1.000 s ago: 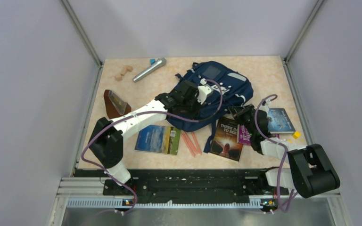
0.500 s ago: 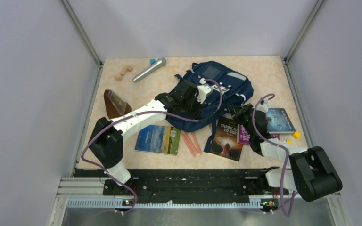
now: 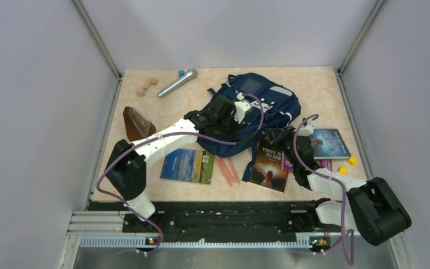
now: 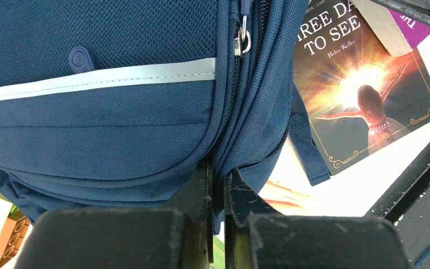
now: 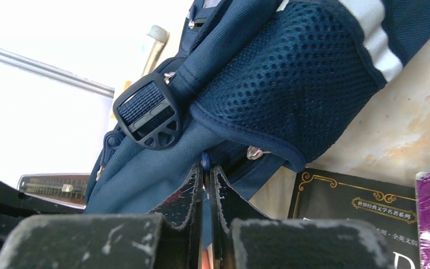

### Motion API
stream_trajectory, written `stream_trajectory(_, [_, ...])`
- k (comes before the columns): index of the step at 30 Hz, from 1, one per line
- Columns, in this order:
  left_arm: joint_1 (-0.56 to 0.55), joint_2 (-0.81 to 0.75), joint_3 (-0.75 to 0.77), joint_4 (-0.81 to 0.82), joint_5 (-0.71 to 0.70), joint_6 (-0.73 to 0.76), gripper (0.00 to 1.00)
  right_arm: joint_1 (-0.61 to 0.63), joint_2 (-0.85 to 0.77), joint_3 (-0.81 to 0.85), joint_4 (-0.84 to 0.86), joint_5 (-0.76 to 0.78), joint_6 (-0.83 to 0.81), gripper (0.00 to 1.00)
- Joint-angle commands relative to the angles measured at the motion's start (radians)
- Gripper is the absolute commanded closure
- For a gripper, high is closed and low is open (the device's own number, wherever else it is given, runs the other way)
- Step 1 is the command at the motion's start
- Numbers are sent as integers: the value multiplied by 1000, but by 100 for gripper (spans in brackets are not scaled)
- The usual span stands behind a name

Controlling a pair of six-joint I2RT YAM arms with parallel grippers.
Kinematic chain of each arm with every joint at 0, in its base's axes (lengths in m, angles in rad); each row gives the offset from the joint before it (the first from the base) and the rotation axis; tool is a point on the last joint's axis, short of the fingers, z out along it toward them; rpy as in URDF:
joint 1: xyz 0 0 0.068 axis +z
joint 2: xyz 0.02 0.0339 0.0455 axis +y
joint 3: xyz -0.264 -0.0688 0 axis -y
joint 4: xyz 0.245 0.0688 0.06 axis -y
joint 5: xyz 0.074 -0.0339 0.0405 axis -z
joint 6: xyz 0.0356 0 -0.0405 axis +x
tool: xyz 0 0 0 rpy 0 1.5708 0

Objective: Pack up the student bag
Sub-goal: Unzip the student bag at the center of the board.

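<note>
The navy student bag (image 3: 263,101) lies at the table's middle back, its front pocket facing up. My left gripper (image 3: 224,119) rests on the bag's left side. In the left wrist view it (image 4: 217,175) is shut on a fold of the bag's fabric (image 4: 117,129) at the seam below the grey stripe. My right gripper (image 3: 273,134) is at the bag's near right edge. The right wrist view shows it (image 5: 207,169) shut on a small blue zipper tab (image 5: 204,161) under the mesh side pocket (image 5: 291,84) and a black buckle (image 5: 145,115).
A dark book (image 3: 270,165) and a purple book (image 3: 288,162) lie beside my right gripper, with a blue book (image 3: 330,143) further right. A green book (image 3: 187,165), pink pencils (image 3: 227,170), a brown box (image 3: 137,123), a silver microphone (image 3: 177,82), wooden blocks (image 3: 145,87) and yellow cubes (image 3: 351,160) are around.
My right gripper has slid left along the bag's near edge, still shut, and its arm has swung lower and rightward. The left arm has not moved.
</note>
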Motion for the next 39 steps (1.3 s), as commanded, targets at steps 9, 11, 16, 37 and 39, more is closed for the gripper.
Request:
stream_trajectory(9, [-2,-30,37,68,26,-48,100,82,-26,2,94,-17,-45,100])
stream_trajectory(11, [-3,-31,37,68,24,-48,100,104,-25,7,91,-7,-61,100])
stream_trajectory(16, [-2,-30,36,70,22,-48,100,167,-24,17,89,23,-96,100])
stream_trajectory(37, [-3,-35,34,73,10,-48,100,396,56,84,126,96,-220,100])
stream_trajectory(39, [-2,-36,34,72,10,-50,100,417,62,91,117,119,-230,100])
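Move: The right hand, already pinching the navy zip pull, is taking it to the zip's left end beside the left hand's grip, about 12 cm to its left, 6 cm back and near its own height. The backpack's middle lies some 9 cm ahead and 7 cm left of the right hand; the Three Days book is 13 cm back, 3 cm right and 12 cm below. From the left hand, the zip's end is about 2 cm right, level with it. Keeping the zip pull pinched, the right hand draws it along the bag's near edge towards the left fingers, roughly 10 cm left and 5 cm back, speeding up after a slow start. It rises only slightly and turns about 15 degrees counter-clockwise. The left hand stays put, holding the bag's near-left edge pinched. ##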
